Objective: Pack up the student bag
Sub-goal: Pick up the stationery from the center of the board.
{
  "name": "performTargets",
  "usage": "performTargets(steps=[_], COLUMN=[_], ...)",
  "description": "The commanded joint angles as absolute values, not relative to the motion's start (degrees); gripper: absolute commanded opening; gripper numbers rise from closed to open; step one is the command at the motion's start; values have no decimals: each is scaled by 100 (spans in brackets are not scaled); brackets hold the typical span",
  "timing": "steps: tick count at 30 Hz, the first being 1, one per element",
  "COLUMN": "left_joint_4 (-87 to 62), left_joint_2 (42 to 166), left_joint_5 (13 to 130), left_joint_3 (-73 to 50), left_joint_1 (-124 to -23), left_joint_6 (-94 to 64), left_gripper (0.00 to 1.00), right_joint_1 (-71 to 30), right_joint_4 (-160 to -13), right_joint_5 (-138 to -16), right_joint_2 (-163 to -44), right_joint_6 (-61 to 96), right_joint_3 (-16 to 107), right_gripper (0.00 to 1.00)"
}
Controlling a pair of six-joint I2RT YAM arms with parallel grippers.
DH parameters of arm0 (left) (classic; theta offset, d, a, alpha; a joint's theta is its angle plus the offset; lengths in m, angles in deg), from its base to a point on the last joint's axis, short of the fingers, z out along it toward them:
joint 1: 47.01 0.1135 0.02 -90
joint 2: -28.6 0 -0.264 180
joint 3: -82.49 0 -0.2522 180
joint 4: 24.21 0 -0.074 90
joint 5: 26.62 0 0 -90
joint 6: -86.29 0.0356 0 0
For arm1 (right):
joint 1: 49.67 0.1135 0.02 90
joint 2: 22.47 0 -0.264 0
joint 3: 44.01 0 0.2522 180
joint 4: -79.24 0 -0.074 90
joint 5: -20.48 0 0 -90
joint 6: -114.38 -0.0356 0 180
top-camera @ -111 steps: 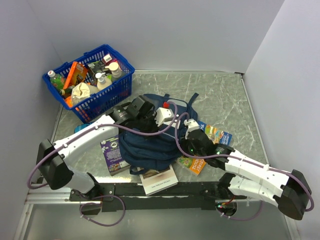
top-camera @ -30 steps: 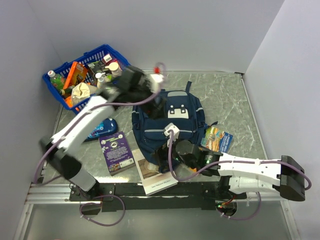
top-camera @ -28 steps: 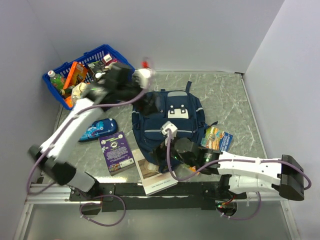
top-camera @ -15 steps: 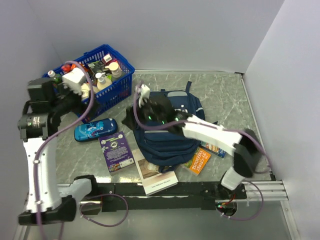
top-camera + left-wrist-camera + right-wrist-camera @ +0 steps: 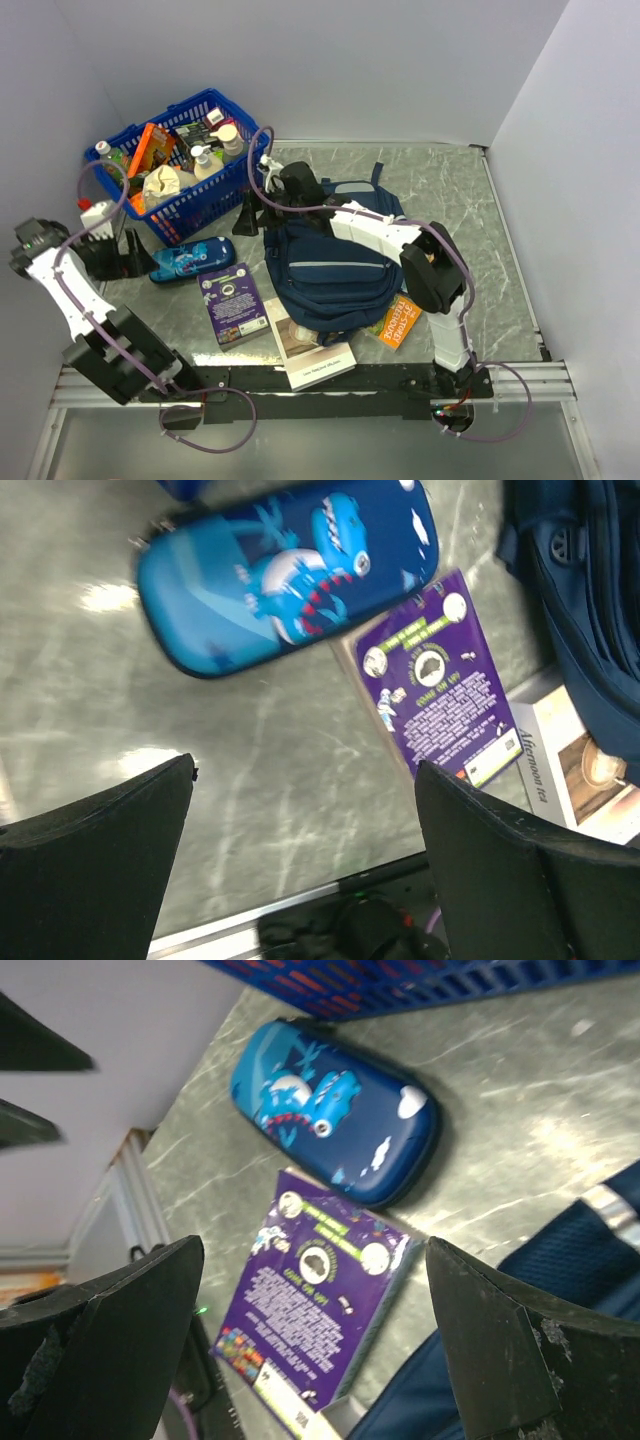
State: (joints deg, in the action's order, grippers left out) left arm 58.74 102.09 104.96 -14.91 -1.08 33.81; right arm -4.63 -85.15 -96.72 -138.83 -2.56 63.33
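The student bag (image 5: pixel 330 265), a navy backpack, lies flat mid-table; its edge shows in the left wrist view (image 5: pixel 590 610) and the right wrist view (image 5: pixel 570 1290). My left gripper (image 5: pixel 125 255) hangs open at the far left, just left of a blue dinosaur pencil case (image 5: pixel 192 258), with nothing between its fingers (image 5: pixel 90 870). My right gripper (image 5: pixel 256 215) is open too. It sits off the bag's upper left corner, beside the basket, its fingers (image 5: pixel 520 1350) empty above a purple book (image 5: pixel 310 1320).
A blue basket (image 5: pixel 185 165) full of bottles and packets stands at the back left. The purple book (image 5: pixel 232 303) and a white book (image 5: pixel 312 352) lie in front of the bag, an orange book (image 5: pixel 397 320) at its right. The pencil case (image 5: pixel 290 570) (image 5: pixel 335 1110) lies near the basket.
The left arm has swung away from the bag to above the table left of the pencil case. The right gripper has moved off the bag's top towards the basket. Both have opened.
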Motion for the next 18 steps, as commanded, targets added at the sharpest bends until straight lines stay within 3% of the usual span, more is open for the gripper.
performTargets(steps=[1, 9, 18], left_joint_4=[5015, 3880, 3236], left_joint_2=[9681, 10383, 11648], left_joint_5=[10759, 10890, 10855], left_joint_3=[-2230, -2600, -2574], left_joint_1=[-78, -17, 89], left_joint_6=[2779, 2267, 2740], left_gripper=[96, 96, 98], right_joint_1=[-528, -537, -537], right_joint_4=[-8604, -8674, -9077], right_joint_5=[-10063, -9958, -9949], right_joint_2=[-13945, -14384, -14551], right_joint_6=[-462, -734, -1059], right_joint_3=[6651, 6827, 6792], right_gripper=[100, 100, 100])
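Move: The pencil case (stationery) lies about 8 cm ahead of the left hand, 8 cm to its right and 14 cm below; from it the purple book sits some 11 cm nearer and 10 cm to the right, the blue basket about 20 cm farther out and 2 cm to the right. From the right hand the pencil case is roughly 17 cm to the left, 5 cm back and 14 cm down, with the backpack about 19 cm to that hand's right and 5 cm back. The pencil case is what the open left hand sinks towards, about 8 cm down; the hand first edges slightly back and right, then swings forward and left, ending some 3 cm on each way, while its wrist turns about 10 degrees, partly counter-clockwise. The right hand, also wide open, lowers roughly 3 cm towards the case with a slight shift left and a small roll. ##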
